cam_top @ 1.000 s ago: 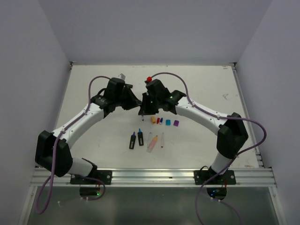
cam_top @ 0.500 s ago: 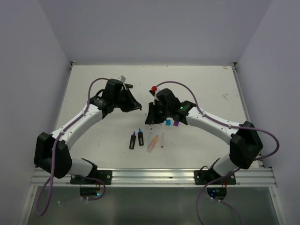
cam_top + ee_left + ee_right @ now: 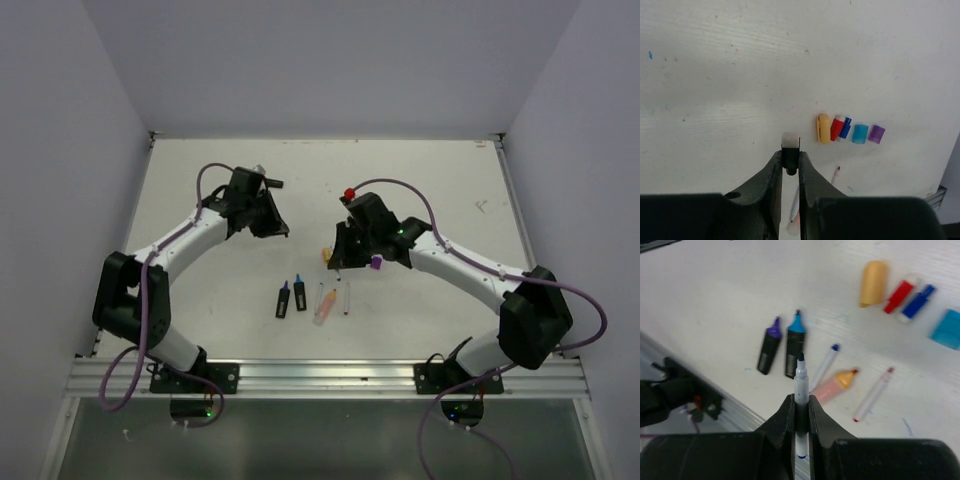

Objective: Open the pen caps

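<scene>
In the left wrist view my left gripper [image 3: 790,156] is shut on a small black pen cap [image 3: 790,148] with a white end, held above the table. My right gripper [image 3: 801,399] is shut on a white pen [image 3: 801,377], its dark tip bare and pointing away from the wrist. Loose caps lie in a row: orange [image 3: 824,128], red [image 3: 837,129], blue [image 3: 845,128], cyan [image 3: 860,134] and purple [image 3: 876,134]. From above, the left gripper [image 3: 283,232] hangs left of this row and the right gripper [image 3: 337,262] over it.
Uncapped pens lie below the cap row: a purple-tipped black marker [image 3: 769,345], a blue-tipped black marker [image 3: 795,345], a thin blue pen [image 3: 824,365], a peach pen [image 3: 835,385] and a thin red pen [image 3: 873,394]. The table's metal front rail [image 3: 320,375] runs close in front of them.
The two grippers have drawn apart. The left one went down and slightly left with the black cap; the right one moved right and nearer with the bare-tipped pen.
</scene>
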### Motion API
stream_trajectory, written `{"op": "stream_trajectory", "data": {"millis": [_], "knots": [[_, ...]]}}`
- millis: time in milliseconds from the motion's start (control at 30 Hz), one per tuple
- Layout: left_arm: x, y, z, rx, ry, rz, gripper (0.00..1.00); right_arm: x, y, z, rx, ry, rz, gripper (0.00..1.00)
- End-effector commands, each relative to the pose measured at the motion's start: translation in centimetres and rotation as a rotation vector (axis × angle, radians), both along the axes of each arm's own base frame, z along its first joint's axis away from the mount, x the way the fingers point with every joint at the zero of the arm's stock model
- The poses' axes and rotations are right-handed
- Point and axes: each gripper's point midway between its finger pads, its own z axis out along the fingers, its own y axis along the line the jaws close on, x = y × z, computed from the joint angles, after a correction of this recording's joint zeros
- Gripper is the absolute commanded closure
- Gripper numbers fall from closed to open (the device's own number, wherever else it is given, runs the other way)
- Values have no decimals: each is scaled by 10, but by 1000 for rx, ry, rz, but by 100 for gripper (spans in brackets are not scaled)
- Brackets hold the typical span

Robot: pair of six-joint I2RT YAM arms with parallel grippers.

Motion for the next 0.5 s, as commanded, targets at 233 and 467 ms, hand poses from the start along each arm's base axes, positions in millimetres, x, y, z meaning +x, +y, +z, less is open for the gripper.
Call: {"op": "stream_trajectory", "data": {"millis": [233, 467], "knots": [[22, -22, -40, 115, 19, -164, 100, -16, -97, -44, -419, -10, -133, 100], [33, -37, -56, 138, 39, -203, 97, -36, -111, -78, -489, 77, -114, 100]]}}
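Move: The left hand holds the black cap; the orange cap, at the end of the cap row, lies about 11 cm to its right, 1 ahead and 12 below, with the red cap 3 cm farther right. The right hand, some 13 cm up, holds the uncapped black-tipped pen. From it the red-tipped pen lies about 4 cm right and 1 back, the orange-tipped highlighter 2 left and 3 back, and the cyan cap 7 right and 10 ahead. Rightward and down, easing a little back, the right hand carries the uncapped pen about 10 cm across and over to the right side of the red-tipped pen, tilting some 25 degrees so its fingers point more steeply down. The left hand meanwhile sinks about 7 cm with the black cap, drifting right towards the orange cap and steepening slightly; both grips stay shut. ##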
